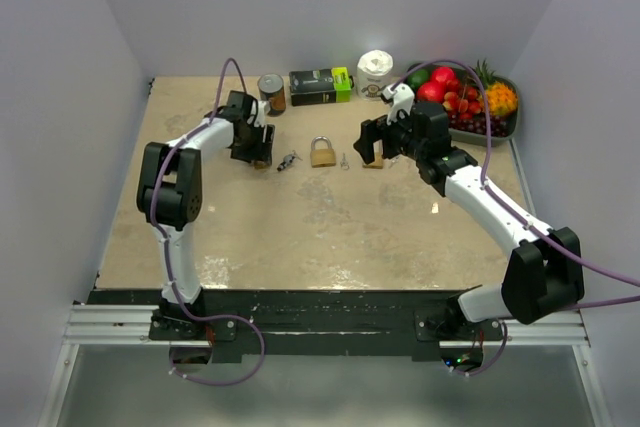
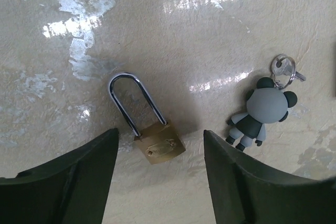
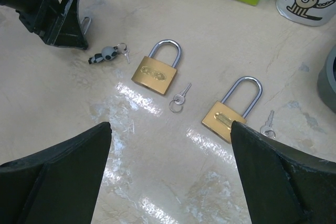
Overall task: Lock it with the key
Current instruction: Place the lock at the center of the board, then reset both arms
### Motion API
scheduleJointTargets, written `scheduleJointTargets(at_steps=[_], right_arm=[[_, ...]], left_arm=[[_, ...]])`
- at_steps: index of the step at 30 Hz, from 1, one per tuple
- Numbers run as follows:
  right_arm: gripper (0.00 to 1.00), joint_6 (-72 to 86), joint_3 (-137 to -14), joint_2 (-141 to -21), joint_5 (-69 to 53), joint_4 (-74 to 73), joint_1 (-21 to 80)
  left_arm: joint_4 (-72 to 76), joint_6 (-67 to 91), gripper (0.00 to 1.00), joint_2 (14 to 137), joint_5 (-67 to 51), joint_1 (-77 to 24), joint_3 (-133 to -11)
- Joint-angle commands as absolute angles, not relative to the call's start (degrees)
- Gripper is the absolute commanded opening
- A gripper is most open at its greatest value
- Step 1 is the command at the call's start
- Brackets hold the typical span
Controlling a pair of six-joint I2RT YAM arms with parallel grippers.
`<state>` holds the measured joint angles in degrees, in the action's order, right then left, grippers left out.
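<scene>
Three brass padlocks lie on the table. One long-shackled padlock (image 2: 158, 144) lies right under my open left gripper (image 2: 159, 132), between its fingers, not held. A grey panda keychain (image 2: 262, 112) with a key (image 2: 286, 70) lies just right of it. The middle padlock (image 3: 155, 72) has a loose key (image 3: 179, 96) beside it. A third padlock (image 3: 230, 114) with another key (image 3: 268, 124) lies by the right finger of my open, empty right gripper (image 3: 170, 124). In the top view the left gripper (image 1: 258, 150) and right gripper (image 1: 372, 145) flank the middle padlock (image 1: 322, 153).
Along the back stand a brown can (image 1: 271, 93), a black-and-green box (image 1: 320, 86), a white toilet paper roll (image 1: 375, 74) and a grey tray (image 1: 505, 130) of fruit. White walls enclose the table on three sides.
</scene>
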<state>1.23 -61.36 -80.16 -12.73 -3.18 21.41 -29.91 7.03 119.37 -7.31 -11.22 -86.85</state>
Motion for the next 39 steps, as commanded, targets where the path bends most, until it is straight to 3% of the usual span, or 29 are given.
scheduleJointTargets(at_steps=[1,6,7,13,17,22,25,32,39], right_arm=[[0.99,0.44,-61.26,-78.4,-11.6,-1.41,21.09],[0.99,0.26,-62.22,-78.31,-11.6,-1.49,21.09],[0.99,0.26,-62.31,-78.31,-11.6,-1.49,21.01],[0.99,0.35,-62.67,-77.17,-11.43,-0.88,20.39],[0.99,1.49,-62.67,-75.5,-10.64,-0.26,19.34],[0.99,4.56,-61.88,-73.48,-11.07,-0.26,15.83],[0.99,7.2,-59.86,-71.37,-12.13,-0.26,13.36],[0.99,6.6,-51.0,-64.26,-14.68,-0.87,12.75],[0.99,4.75,-44.65,-58.1,-16.96,-1.14,12.83]], left_arm=[[-31.38,7.65,0.73,120.5,-5.18,-11.25,-86.75],[-30.85,6.51,0.79,117.08,-6.23,-11.25,-86.75],[-30.59,5.81,0.99,115.42,-6.68,-11.25,-86.84],[-31.73,-3.68,0.99,107.69,-7.11,-10.81,-91.05],[-34.0,-12.28,0.99,102.93,-14.5,-10.28,-94.38],[-39.46,-13.89,0.99,101.0,-16.96,-10.28,-98.61],[-38.77,-14.85,0.99,96.79,-18.63,-10.98,-94.5],[-29.27,-14.86,0.99,83.24,-17.05,-14.76,-71.23],[-24.18,-11.26,0.99,78.76,-16.26,-16.96,-63.99]])
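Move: The small brass padlock lies flat on the table between the left hand's already opened fingers, its middle about 1 cm ahead of and 1 cm below the hand point. The panda keychain is some 7 cm to the hand's right and about level with it, the nearer large padlock about 16 cm right and 2 cm ahead, and the brown can some 14 cm ahead and 3 cm right. From the right hand, the small padlock is about 26 cm left, 7 cm ahead and 20 cm below. The left fingers, already clear of the small padlock on both sides, spread from part open to fully wide, and the hand lifts steeply about 20 cm off it, then draws back some 11 cm towards its base while sinking about 7 cm, the wrist tipping up and turning some 25 degrees clockwise. The empty right hand, wide open, first waits, then swings about 7 cm right while rising some 5 cm, and then backs off about 5 cm and sinks nearly as much, away from the padlocks. ##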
